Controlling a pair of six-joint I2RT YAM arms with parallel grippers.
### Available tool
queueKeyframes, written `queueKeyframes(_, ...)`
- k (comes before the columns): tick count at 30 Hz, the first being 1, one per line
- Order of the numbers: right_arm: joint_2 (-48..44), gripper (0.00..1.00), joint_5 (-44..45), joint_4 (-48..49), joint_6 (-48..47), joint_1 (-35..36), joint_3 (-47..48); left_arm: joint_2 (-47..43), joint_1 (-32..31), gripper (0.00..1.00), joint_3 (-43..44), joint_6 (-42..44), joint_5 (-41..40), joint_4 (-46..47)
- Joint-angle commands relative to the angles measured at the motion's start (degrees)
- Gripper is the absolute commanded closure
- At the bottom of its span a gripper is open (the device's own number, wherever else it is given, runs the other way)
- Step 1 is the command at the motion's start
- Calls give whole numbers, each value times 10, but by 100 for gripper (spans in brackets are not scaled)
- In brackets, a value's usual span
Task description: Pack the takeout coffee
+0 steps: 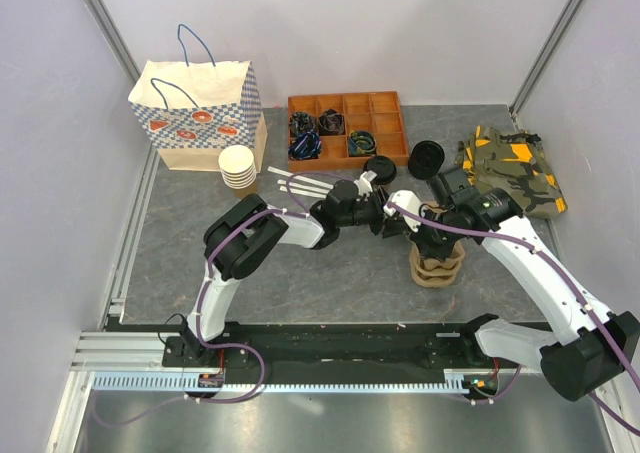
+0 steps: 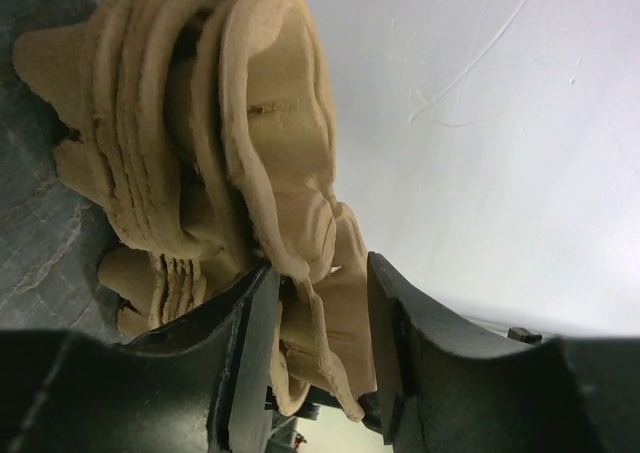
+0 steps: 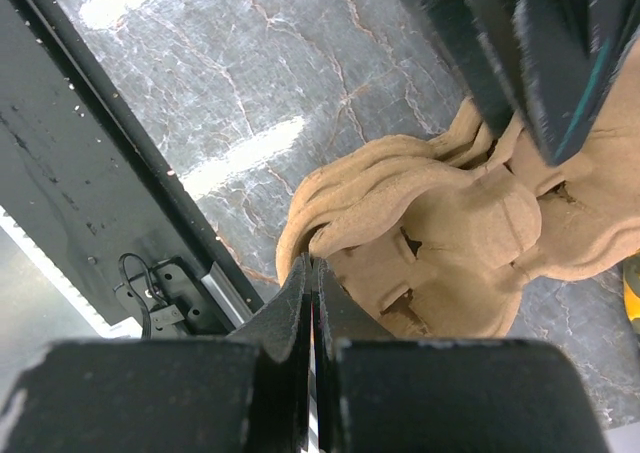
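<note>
A stack of brown pulp cup carriers (image 1: 437, 268) stands on the table between the arms. My left gripper (image 1: 393, 223) (image 2: 320, 263) is closing on a folded edge of the top carrier (image 2: 290, 173), which is lifted and tilted off the stack. My right gripper (image 1: 432, 239) (image 3: 312, 261) is shut, with its tips pinching the rim of the top carrier. Two round black lids (image 1: 380, 166) (image 1: 425, 158) lie by the wooden tray. I cannot tell whether either one sits on the takeout coffee.
A patterned paper bag (image 1: 195, 113) stands at the back left, with a stack of lidless paper cups (image 1: 238, 165) in front of it. White plastic cutlery (image 1: 305, 183) lies nearby. A wooden divided tray (image 1: 345, 100) is at the back, and a camouflage cloth (image 1: 510, 168) at the right.
</note>
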Motion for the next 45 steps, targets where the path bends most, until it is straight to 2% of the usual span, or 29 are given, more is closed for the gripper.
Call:
queueKeyframes(1,-13,100,-29,-10,-7,2,19,16,16,55,27,-4,-13,-3)
queueKeyframes(6,-13,100,-31,-13,-16,1,18,20,19,63,43,7,-5,-31)
queueKeyframes(9,-15,100,-30,-15,-18,2,23,22,19,73,48,8,1,-29)
queueKeyframes(12,-19,100,-26,-18,-19,2,27,20,18,90,57,9,7,-18)
queueKeyframes(15,-23,100,-22,-23,-21,1,32,20,19,98,67,10,12,-6)
queueKeyframes(25,-24,100,-13,-35,-20,1,43,13,13,98,89,-5,23,24)
queueKeyframes(33,-29,100,-6,-37,-23,1,41,7,14,98,20,-18,30,19)
queueKeyframes(37,-23,100,7,-38,-21,2,38,17,12,98,19,-25,38,23)
queueKeyframes(39,-20,87,20,-39,-12,2,40,22,11,98,29,-30,45,37)
queueKeyframes(40,-16,70,21,-40,-9,2,42,24,11,98,32,-34,47,43)
queueKeyframes(42,-14,55,21,-40,7,0,55,28,11,98,36,-35,46,51)
queueKeyframes(43,-12,44,21,-39,12,0,62,28,11,98,36,-37,47,55)
queueKeyframes(45,-10,42,19,-39,20,-10,73,30,11,98,32,-38,47,59)
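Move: The raised top cup carrier's middle lies about 5 cm back and 5 cm right of the left hand, roughly level; from the right hand, about 4 cm ahead, 2 cm right and just below. From the left hand, the lidded coffee cup stands some 13 cm ahead and 6 cm left, and the black lid stack about 16 cm ahead and 3 cm right, both lower. Left hand edges about 2 cm forward, pinches the carrier's rim, bobs up and down; right rises slightly, opens. ##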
